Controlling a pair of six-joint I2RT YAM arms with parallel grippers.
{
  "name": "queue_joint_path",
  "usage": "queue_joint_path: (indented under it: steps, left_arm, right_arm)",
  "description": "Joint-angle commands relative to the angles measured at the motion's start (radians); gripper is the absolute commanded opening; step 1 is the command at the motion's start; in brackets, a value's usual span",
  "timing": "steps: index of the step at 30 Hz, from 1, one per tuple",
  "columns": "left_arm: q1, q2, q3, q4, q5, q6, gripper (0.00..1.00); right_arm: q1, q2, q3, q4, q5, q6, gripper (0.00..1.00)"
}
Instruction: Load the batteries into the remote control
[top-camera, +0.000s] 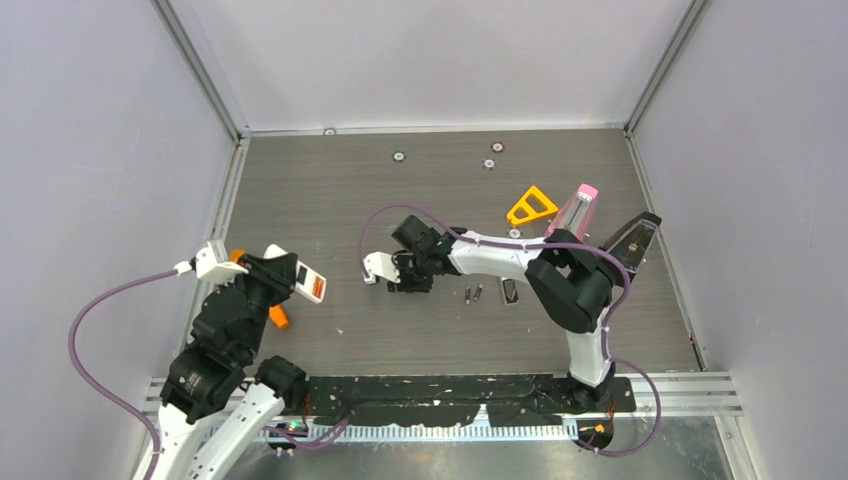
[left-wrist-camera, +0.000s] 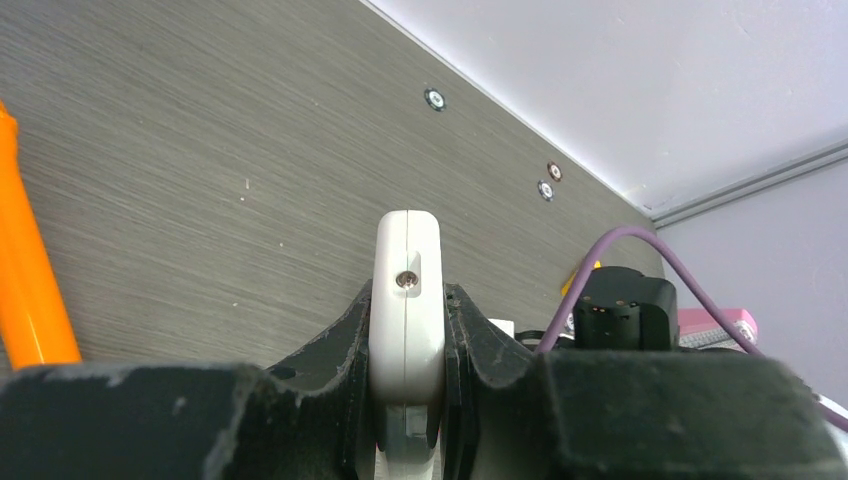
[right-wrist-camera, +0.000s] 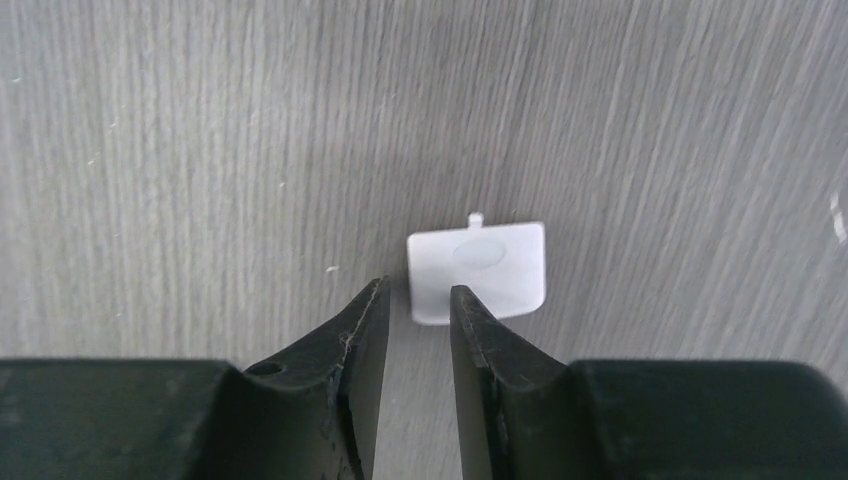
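Observation:
My left gripper (left-wrist-camera: 408, 300) is shut on the white remote control (left-wrist-camera: 407, 300), which stands edge-up between the fingers. From above, the remote (top-camera: 303, 279) juts to the right of the left gripper (top-camera: 272, 277), held above the table, with an orange-red and dark patch at its end. Two small dark batteries (top-camera: 473, 294) lie on the table right of centre. My right gripper (right-wrist-camera: 418, 300) hangs low over a small white cover plate (right-wrist-camera: 478, 270) lying flat. Its jaws stand a narrow gap apart with nothing between them, and the right finger's tip overlaps the plate's near edge.
A long orange stick (left-wrist-camera: 30, 290) lies left of the remote, showing as (top-camera: 279, 317) from above. A yellow triangle (top-camera: 531, 206), a pink-topped object (top-camera: 580, 203) and a black wedge (top-camera: 636, 240) sit at the right. A small dark piece (top-camera: 509, 291) lies beside the batteries.

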Motion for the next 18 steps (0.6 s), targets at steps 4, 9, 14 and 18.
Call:
queue_joint_path:
  steps: [4,9,14,18]
  left_arm:
    - [0.004,-0.026,-0.056,0.069,0.033,-0.019,0.0]
    - [0.004,-0.036,-0.133,0.139,0.109,-0.043,0.0]
    - [0.004,-0.045,-0.146,0.146,0.106,-0.051,0.0]
    - [0.004,-0.037,-0.14,0.13,0.078,-0.049,0.0]
  right_arm:
    - [0.001,-0.181,-0.078,0.02,0.013,0.236,0.34]
    - [0.002,-0.314,-0.183,0.097,0.002,0.424,0.35]
    - [0.002,-0.357,-0.229,0.117,0.052,0.378,0.55]
    - [0.003,-0.249,-0.12,0.033,0.098,0.282,0.68]
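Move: Just ahead of the right hand and to its left, roughly 2 cm each way and 2 cm below, the white battery cover lies flat on the table. Two loose dark batteries lie close together, about 3 cm back and 12 cm to this hand's right; the white remote-like thing is some 18 cm to its right and 2 cm ahead. From the left hand, which holds the remote control, the cover is about 8 cm ahead, 16 cm right and 27 cm below. Backing off from the battery cover empty, the right hand slides back and right, then climbs about 6.5 cm, ending some 3 cm back and 3 cm right while turning roughly 15 degrees clockwise; its part-closed fingers reopen to about two thirds late in the climb. Meanwhile the left hand keeps its grip on the remote control and lowers it about 5 cm, easing a little right. ##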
